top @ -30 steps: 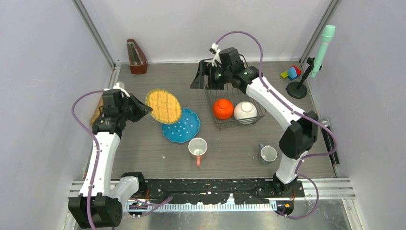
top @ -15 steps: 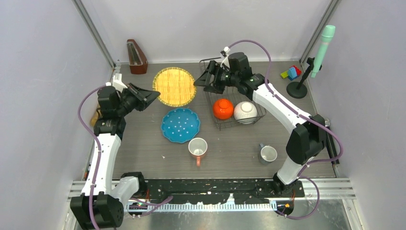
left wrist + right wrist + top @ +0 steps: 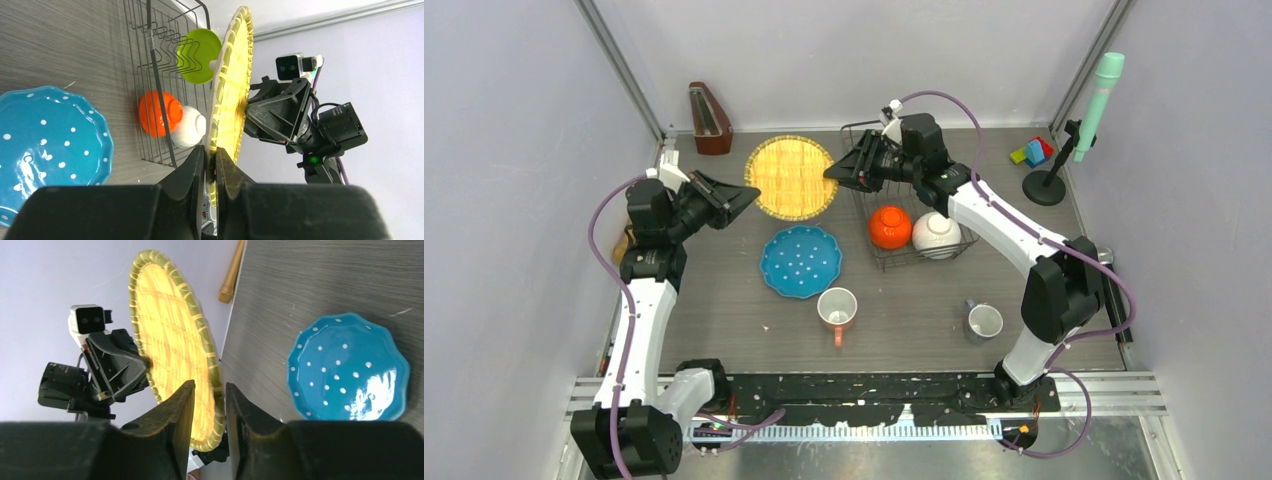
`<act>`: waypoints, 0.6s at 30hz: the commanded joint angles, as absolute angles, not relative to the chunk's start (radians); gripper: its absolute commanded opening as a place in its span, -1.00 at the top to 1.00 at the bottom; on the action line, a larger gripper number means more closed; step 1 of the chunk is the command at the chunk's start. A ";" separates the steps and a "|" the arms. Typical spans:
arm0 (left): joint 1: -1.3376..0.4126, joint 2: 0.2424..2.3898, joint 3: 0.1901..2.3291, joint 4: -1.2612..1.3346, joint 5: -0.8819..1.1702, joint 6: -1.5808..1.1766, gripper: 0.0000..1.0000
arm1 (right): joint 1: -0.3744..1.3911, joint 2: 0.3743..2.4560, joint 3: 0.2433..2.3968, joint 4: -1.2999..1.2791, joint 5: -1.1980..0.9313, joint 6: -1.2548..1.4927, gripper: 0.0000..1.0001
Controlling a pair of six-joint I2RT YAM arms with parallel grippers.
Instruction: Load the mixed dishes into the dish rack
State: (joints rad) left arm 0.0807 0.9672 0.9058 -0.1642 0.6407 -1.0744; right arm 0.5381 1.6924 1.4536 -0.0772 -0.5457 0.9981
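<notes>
A yellow woven plate (image 3: 791, 178) hangs in the air between both grippers, left of the dark wire dish rack (image 3: 969, 238). My left gripper (image 3: 746, 195) is shut on its left rim (image 3: 232, 85). My right gripper (image 3: 832, 172) is open, its jaws astride the plate's right rim (image 3: 170, 330) with a gap. The rack holds an orange bowl (image 3: 890, 227), a white bowl (image 3: 936, 234) and an upright lime-green plate (image 3: 199, 48). A blue dotted plate (image 3: 800, 261), a pink mug (image 3: 837, 309) and a grey-blue mug (image 3: 983, 322) sit on the table.
A wooden metronome (image 3: 710, 118) stands at the back left. Coloured blocks (image 3: 1032, 152) and a green microphone on a stand (image 3: 1099, 100) are at the back right. A rolling pin (image 3: 232, 272) lies by the left wall.
My left gripper carried the woven plate from above the blue plate back and toward the rack. My right gripper swung left from the rack and now straddles the plate's right rim.
</notes>
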 commanded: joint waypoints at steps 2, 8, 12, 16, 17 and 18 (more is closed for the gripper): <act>0.086 0.967 0.908 -0.058 0.690 -1.099 1.00 | 0.553 1.652 1.460 0.034 -0.587 1.026 0.56; 0.086 0.986 0.926 -0.159 0.684 -1.008 0.25 | 0.550 1.634 1.526 -0.137 -0.507 0.903 0.99; 0.086 1.004 0.954 -0.320 0.639 -0.909 -0.26 | 0.534 1.597 1.598 -0.332 -0.335 0.735 0.99; 0.086 1.017 0.950 -0.409 0.615 -0.823 -0.34 | 0.521 1.569 1.681 -0.524 -0.042 0.567 0.99; 0.086 1.018 0.952 -0.441 0.590 -0.797 -0.41 | 0.521 1.561 1.698 -0.564 0.021 0.540 0.99; 0.085 1.020 0.955 -0.492 0.547 -0.771 -0.52 | 0.521 1.549 1.706 -0.580 0.128 0.484 0.99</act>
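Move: The yellow plate lies nearly flat in the air, its left rim still in my left fingers and its middle about 5 cm to their right and 2 cm ahead. From my right hand, whose half-open fingers straddle the right rim, that middle is some 6 cm left and 2 cm back. The blue plate lies 5 cm left of my right hand, 13 cm back and 20 cm below; the rack's middle is 15 cm right, 2 cm back, and the orange bowl 11 cm right, 8 cm back, both about 17 cm down. I close my right fingers on the yellow plate's right rim and pinch it, and only then open my left fingers wide, letting go of the left rim and sinking my left hand about 5 cm. With my right hand I then carry the plate about 5 cm to the right towards the rack, a little forward and down, fingertips dipping some 20 degrees. ##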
